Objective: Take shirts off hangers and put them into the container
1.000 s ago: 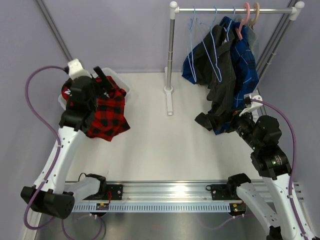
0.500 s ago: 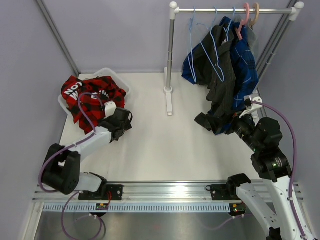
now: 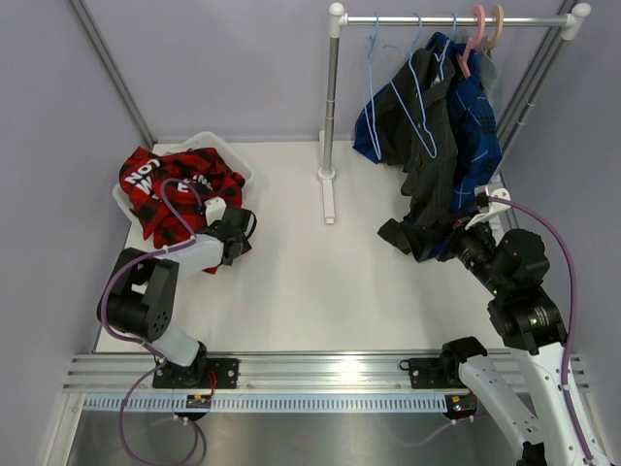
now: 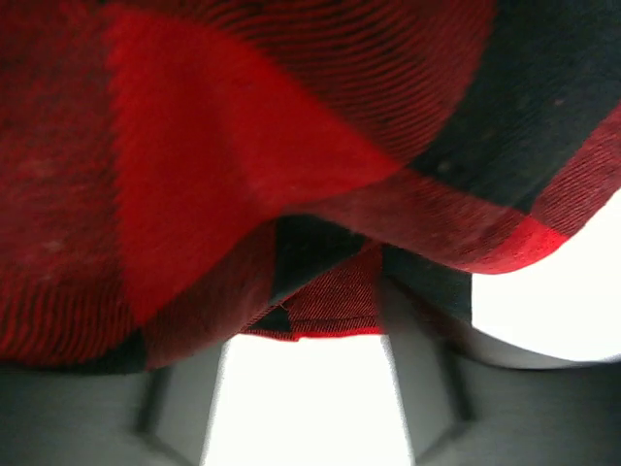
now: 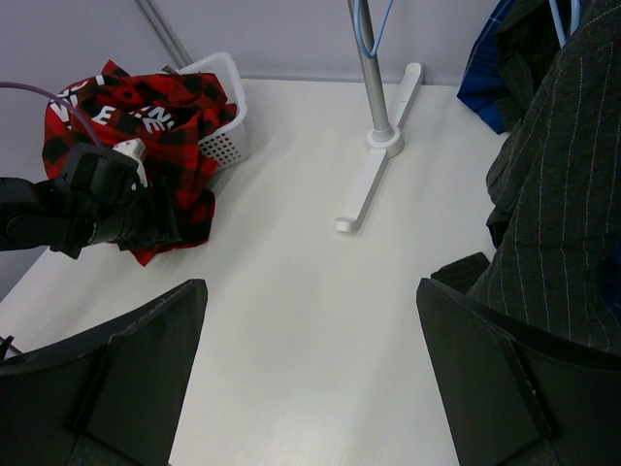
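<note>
The red-and-black check shirt [image 3: 179, 184] with white lettering lies heaped in the white slotted container [image 3: 231, 155], its lower part spilling over the rim onto the table. My left gripper [image 3: 239, 233] sits low at that spilled hem. In the left wrist view the cloth [image 4: 243, 165] drapes over the fingertips of the left gripper [image 4: 309, 340], and the jaws stand apart. The dark grey shirt [image 3: 432, 155] and blue plaid shirt [image 3: 480, 126] hang on light-blue hangers [image 3: 419, 87]. My right gripper [image 5: 310, 320] is open and empty beside the grey shirt [image 5: 558, 194].
A white rail stand [image 3: 330, 175] holds the clothes, with bare light-blue hangers [image 3: 374, 68], a pink one [image 3: 475, 39] and a beige one [image 3: 497, 27]. Its foot [image 5: 374, 180] lies across the table's middle. Grey walls close in on the left and back.
My left arm dropped from above the container and folded back, leaving the red shirt in it. Its gripper is now at the shirt's hem, jaws narrower. The right arm has not moved.
</note>
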Available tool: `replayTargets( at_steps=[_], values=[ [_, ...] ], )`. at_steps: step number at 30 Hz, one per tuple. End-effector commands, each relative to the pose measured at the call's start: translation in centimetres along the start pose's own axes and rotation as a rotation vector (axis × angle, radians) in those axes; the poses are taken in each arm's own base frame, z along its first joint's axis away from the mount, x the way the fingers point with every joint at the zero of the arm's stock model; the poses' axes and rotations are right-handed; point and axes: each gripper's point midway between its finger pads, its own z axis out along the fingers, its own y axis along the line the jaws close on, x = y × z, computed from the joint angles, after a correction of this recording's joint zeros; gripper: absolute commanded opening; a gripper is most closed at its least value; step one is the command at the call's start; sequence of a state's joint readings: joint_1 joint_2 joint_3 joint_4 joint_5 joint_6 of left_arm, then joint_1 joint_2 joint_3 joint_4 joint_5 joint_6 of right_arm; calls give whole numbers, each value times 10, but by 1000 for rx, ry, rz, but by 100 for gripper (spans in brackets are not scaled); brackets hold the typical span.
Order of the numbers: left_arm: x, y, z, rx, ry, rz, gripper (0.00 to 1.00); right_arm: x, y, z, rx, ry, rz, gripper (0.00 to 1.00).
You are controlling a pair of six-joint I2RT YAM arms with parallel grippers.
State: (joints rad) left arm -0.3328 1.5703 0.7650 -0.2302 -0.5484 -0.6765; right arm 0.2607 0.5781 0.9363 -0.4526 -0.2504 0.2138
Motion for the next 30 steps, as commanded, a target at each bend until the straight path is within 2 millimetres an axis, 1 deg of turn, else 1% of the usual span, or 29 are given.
replayTargets(
  at_steps=[1, 3, 4, 5, 6, 7, 9, 12, 15, 16, 17, 18, 19, 20, 21, 22, 24, 25, 26, 28, 29, 30],
  values=[
    [-16, -13, 3, 35, -31, -41, 52, -8, 4, -1, -18, -36, -8, 99],
    [-10, -12, 8, 33, -6, -36, 39, -8, 3, -1, -17, -33, -7, 99],
    [-7, -14, 10, 39, 7, -30, 25, -8, 3, 0, -15, -34, -8, 99],
    [-7, -14, 11, 40, 12, -22, 18, -8, 3, 0, -15, -34, -8, 99],
    [-4, -14, 12, 35, 25, -10, 14, -8, 3, 0, -15, -31, -6, 100],
    [-4, -15, 12, 40, 30, -11, 8, -8, 3, 0, -15, -32, -8, 100],
    [-5, -15, 13, 45, 34, -9, 0, -8, 2, 0, -12, -32, -9, 99],
    [-8, -19, 13, 65, 40, 18, 0, -9, 2, -1, -10, -37, -10, 99],
    [-24, -22, -1, 102, 7, 24, 0, -10, 2, -2, -6, -39, -10, 100],
    [-47, -23, -18, 126, -54, 2, 0, -10, 2, -2, -6, -39, -10, 99],
    [-59, -22, -27, 133, -85, -7, 0, -9, 2, -2, -7, -38, -12, 100],
    [-89, -21, -50, 150, -157, -25, 0, -9, 2, -1, -5, -37, -10, 99],
    [-97, -20, -53, 139, -168, -19, 0, -9, 1, -1, -5, -35, -11, 99],
    [-117, -18, -72, 158, -223, -38, 0, -9, 2, -1, -8, -37, -9, 99],
    [-128, -16, -82, 160, -245, -39, 0, -8, 2, 0, -9, -34, -8, 99],
    [-151, -20, -98, 181, -289, -52, 0, -8, 2, 0, -7, -33, -7, 99],
    [-169, -19, -116, 192, -315, -60, 0, -8, 1, 0, -5, -32, -7, 99],
    [-189, -23, -132, 221, -352, -73, 0, -7, 1, -1, -5, -32, -7, 100],
    [-194, -23, -137, 220, -355, -69, 0, -8, 1, -1, -5, -35, -8, 99],
    [-212, -23, -149, 221, -392, -56, 0, -9, 2, -2, -5, -40, -7, 99],
    [-225, -22, -158, 221, -422, -65, 0, -9, 2, -2, -7, -39, -7, 100],
    [-230, -20, -156, 202, -432, -63, 0, -8, 2, -3, -7, -38, -7, 99]
  ],
)
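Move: The loose end of the red-black shirt hangs down to the table and lies practically at the left hand's half-closed fingertips, some 2 cm ahead and 1 cm left. The rest of that shirt is heaped about 13 cm ahead, 15 cm left and 8 cm higher, over the container, whose middle is roughly 17 cm ahead, 14 cm left and 3 cm up. From the right hand, the loose end is about 12 cm ahead, 45 cm left and 32 cm below. The shirt's hanging end is pinched low by the table as the left fingers go from partly closed to fully shut, the hand creeping about 1 cm forward meanwhile. Then the hand pulls it up quickly, some 25 cm, and forward about 5 cm, up beside the container, keeping its grip while the fingers tilt up by nearly 30 degrees. ##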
